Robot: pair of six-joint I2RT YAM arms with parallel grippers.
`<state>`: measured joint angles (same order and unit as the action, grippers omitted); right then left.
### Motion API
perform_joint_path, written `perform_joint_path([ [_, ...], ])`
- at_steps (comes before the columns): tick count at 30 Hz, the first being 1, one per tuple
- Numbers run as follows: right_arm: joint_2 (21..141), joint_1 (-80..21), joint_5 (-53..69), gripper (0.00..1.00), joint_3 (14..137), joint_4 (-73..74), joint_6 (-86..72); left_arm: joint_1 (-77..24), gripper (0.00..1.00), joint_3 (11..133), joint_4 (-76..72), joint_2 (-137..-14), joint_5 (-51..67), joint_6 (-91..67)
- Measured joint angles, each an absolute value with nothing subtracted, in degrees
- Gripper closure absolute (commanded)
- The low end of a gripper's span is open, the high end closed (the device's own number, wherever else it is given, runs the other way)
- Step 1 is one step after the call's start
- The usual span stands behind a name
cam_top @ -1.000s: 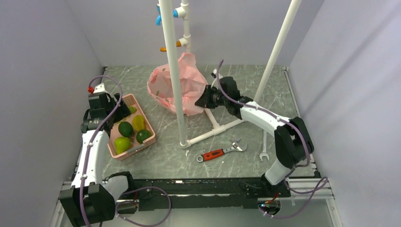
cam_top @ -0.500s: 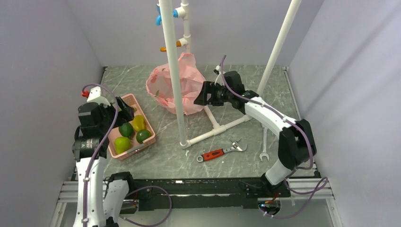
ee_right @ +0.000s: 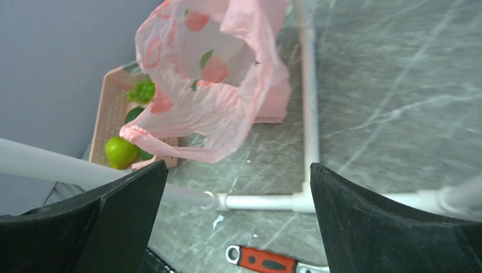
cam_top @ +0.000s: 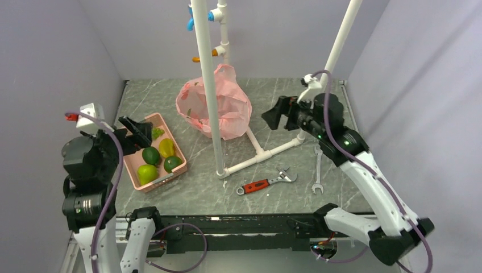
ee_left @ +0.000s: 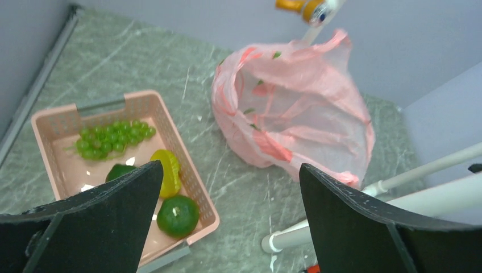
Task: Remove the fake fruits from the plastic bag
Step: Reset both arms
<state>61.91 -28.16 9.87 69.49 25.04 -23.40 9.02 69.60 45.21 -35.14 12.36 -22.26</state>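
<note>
The pink plastic bag (cam_top: pixel 223 108) lies slumped behind the white upright pipe, its mouth open; it also shows in the left wrist view (ee_left: pixel 295 116) and the right wrist view (ee_right: pixel 213 85). I see no fruit inside it. The fake fruits lie in the pink basket (cam_top: pixel 174 142): a dark green one (cam_top: pixel 150 154), a yellow one (cam_top: pixel 166 147), a light green one (cam_top: pixel 146 173) and green grapes (ee_left: pixel 111 139). My left gripper (cam_top: pixel 136 129) is open and empty, raised over the basket's far end. My right gripper (cam_top: pixel 277 116) is open and empty, raised to the right of the bag.
A white pipe frame stands mid-table, with an upright (cam_top: pixel 209 85) and floor pipes (cam_top: pixel 261 151). A red-handled adjustable wrench (cam_top: pixel 266 183) and a steel spanner (cam_top: pixel 317 170) lie at the front right. Grey walls close in on both sides.
My right gripper has pulled back from the bag to the right and risen. My left arm has lifted up and drawn back from the basket. The bag and fruits have stayed put.
</note>
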Motion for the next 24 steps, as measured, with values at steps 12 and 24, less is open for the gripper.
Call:
perform_joint_path([
  [12,37.9,-28.1,-16.8,0.0,71.8,37.8,-20.8,9.0,0.02,83.2,45.3,-31.6,10.1,-24.3],
  [24,30.4,-28.0,-28.1,0.0,76.3,42.2,-18.5,8.7,0.01,83.8,45.2,-31.6,12.0,-24.8],
])
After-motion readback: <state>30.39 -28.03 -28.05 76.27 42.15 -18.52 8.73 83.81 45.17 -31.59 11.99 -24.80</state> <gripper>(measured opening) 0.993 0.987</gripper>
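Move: Ahead of the left hand by roughly 28 cm, 22 to its right and 28 below, lies the emptied pink plastic bag; the fruit basket is nearer, about 9 ahead, 5 left and 35 down. From the right hand the bag is some 20 cm ahead, 23 left, 24 below. The right upright's foot stands 9 ahead, 17 right, the spanner 7 back, 22 right, the adjustable wrench 13 back, straight below, all 33 down. Backing off empty and wide open, both hands draw away from the bag. The right sweeps some 20 cm to its right, with about 12 back and 11 up, passing on the near side of the right upright while swinging clockwise to face forward and tipping up. The left rises about 10 cm and draws back 6 from the basket, fingers tilting up nearly 20 degrees, then both ease to a stop. ##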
